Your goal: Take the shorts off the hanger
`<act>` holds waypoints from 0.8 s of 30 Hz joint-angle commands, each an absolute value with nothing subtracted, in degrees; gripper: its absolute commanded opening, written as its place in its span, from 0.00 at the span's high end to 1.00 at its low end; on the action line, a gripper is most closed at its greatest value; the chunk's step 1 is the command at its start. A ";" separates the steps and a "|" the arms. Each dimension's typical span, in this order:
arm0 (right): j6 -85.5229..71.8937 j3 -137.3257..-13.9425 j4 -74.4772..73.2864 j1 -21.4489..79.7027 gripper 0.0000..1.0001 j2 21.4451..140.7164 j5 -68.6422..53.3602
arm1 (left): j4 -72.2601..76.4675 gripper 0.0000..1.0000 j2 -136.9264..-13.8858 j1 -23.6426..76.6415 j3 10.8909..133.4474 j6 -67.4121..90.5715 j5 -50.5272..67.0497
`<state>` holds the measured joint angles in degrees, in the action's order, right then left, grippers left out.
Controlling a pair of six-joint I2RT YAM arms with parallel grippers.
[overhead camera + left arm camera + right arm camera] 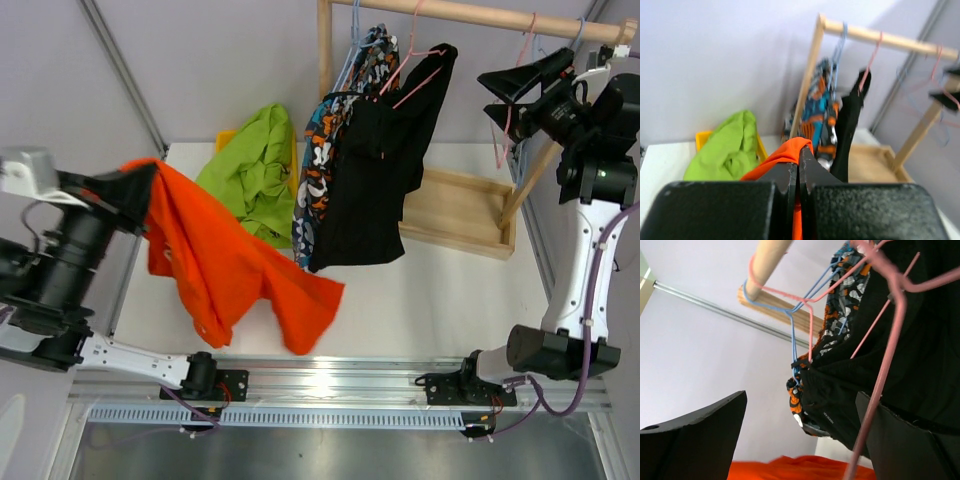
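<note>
My left gripper (135, 190) (800, 156) is shut on a fold of the orange-red shorts (230, 265) (785, 152), which hang from it in the air, clear of the table. Lime green shorts (255, 170) (727, 147) lie heaped at the back. Black shorts (385, 170) (920, 355) and patterned shorts (325, 150) (840, 305) hang from wire hangers on the wooden rail (480, 15). Up at the rail's right end, my right gripper (505, 95) (800, 435) stands wide open. A pink hanger (890, 340) runs down just inside its right finger (910, 440).
The rail belongs to a wooden rack with a tray-like base (460, 210) at the back right. A yellow bin (228, 138) sits under the green shorts. Bare pink and blue hangers (512, 140) dangle beside the right gripper. White wall lies behind.
</note>
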<state>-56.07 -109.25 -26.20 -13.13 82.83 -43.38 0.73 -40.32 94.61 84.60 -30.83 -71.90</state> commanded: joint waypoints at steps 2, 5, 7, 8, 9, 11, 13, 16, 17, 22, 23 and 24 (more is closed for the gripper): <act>-53.00 -106.79 -27.16 -13.36 0.01 75.86 -44.21 | 25.20 1.00 -47.62 94.83 92.36 -60.15 -67.52; -52.30 -105.21 -27.33 -13.36 0.01 72.96 -44.30 | 26.28 1.00 -53.58 94.83 103.16 -65.37 -63.74; -51.51 -104.42 -27.77 -13.36 0.01 71.90 -44.47 | 26.54 1.00 -56.41 94.83 109.92 -67.58 -62.58; -50.89 -104.33 -28.30 -13.36 0.01 71.20 -44.56 | 26.80 1.00 -58.95 94.83 111.00 -69.94 -62.23; -50.19 -104.50 -29.08 -13.36 0.01 70.93 -44.73 | 27.68 1.00 -60.19 94.83 112.66 -71.79 -61.88; -48.00 -104.68 -31.02 -13.36 0.01 70.75 -44.56 | 30.92 1.00 -62.65 93.35 113.55 -78.00 -62.22; -46.85 -104.42 -32.51 -13.36 0.01 70.23 -44.21 | 32.18 1.00 -66.52 88.97 115.47 -78.84 -63.01; -45.71 -102.84 -32.96 -13.36 0.00 69.26 -44.03 | 13.41 1.00 -71.36 74.92 119.69 -64.73 -62.32; -45.01 -102.48 -33.13 -13.36 0.01 68.91 -43.95 | 10.14 1.00 -72.24 68.97 120.23 -58.42 -61.27; -43.95 -99.07 -33.14 -13.36 0.00 67.77 -45.08 | -11.68 1.00 -83.36 51.01 137.54 -42.55 -51.53; -43.86 -98.36 -32.87 -13.36 0.01 67.59 -45.35 | -9.86 1.00 -84.19 46.19 136.77 -42.63 -50.11; -43.68 -97.65 -32.61 -13.36 0.01 67.33 -45.35 | -9.32 1.00 -84.90 43.79 135.19 -42.02 -48.36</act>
<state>-45.56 -98.89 -33.23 -13.15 69.28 -43.59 -0.54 -83.00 51.33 133.14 -50.54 -57.25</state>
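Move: From the left hand, with the red shorts already gripped, the yellow bin with the green shorts lies about 34 cm ahead, straight in line, and roughly 50 cm down. The floral shorts hang some 22 cm ahead and 21 cm right, around 22 cm lower; the black shorts hang level with the floral pair and 11 cm farther right. For the right hand, the black shorts are about 6 cm ahead, 15 cm left and 15 cm lower. Hoisting the red shorts about 14 cm higher in its still-shut fingers, the left hand then swings forward some 9 cm, on the bin's side of the rack, turning about 40 degrees counter-clockwise with its fingertips tipping up. The right hand, jaws staying wide open, backs off about 7 cm beside the emptied pink hanger, then sinks about 4 cm. ##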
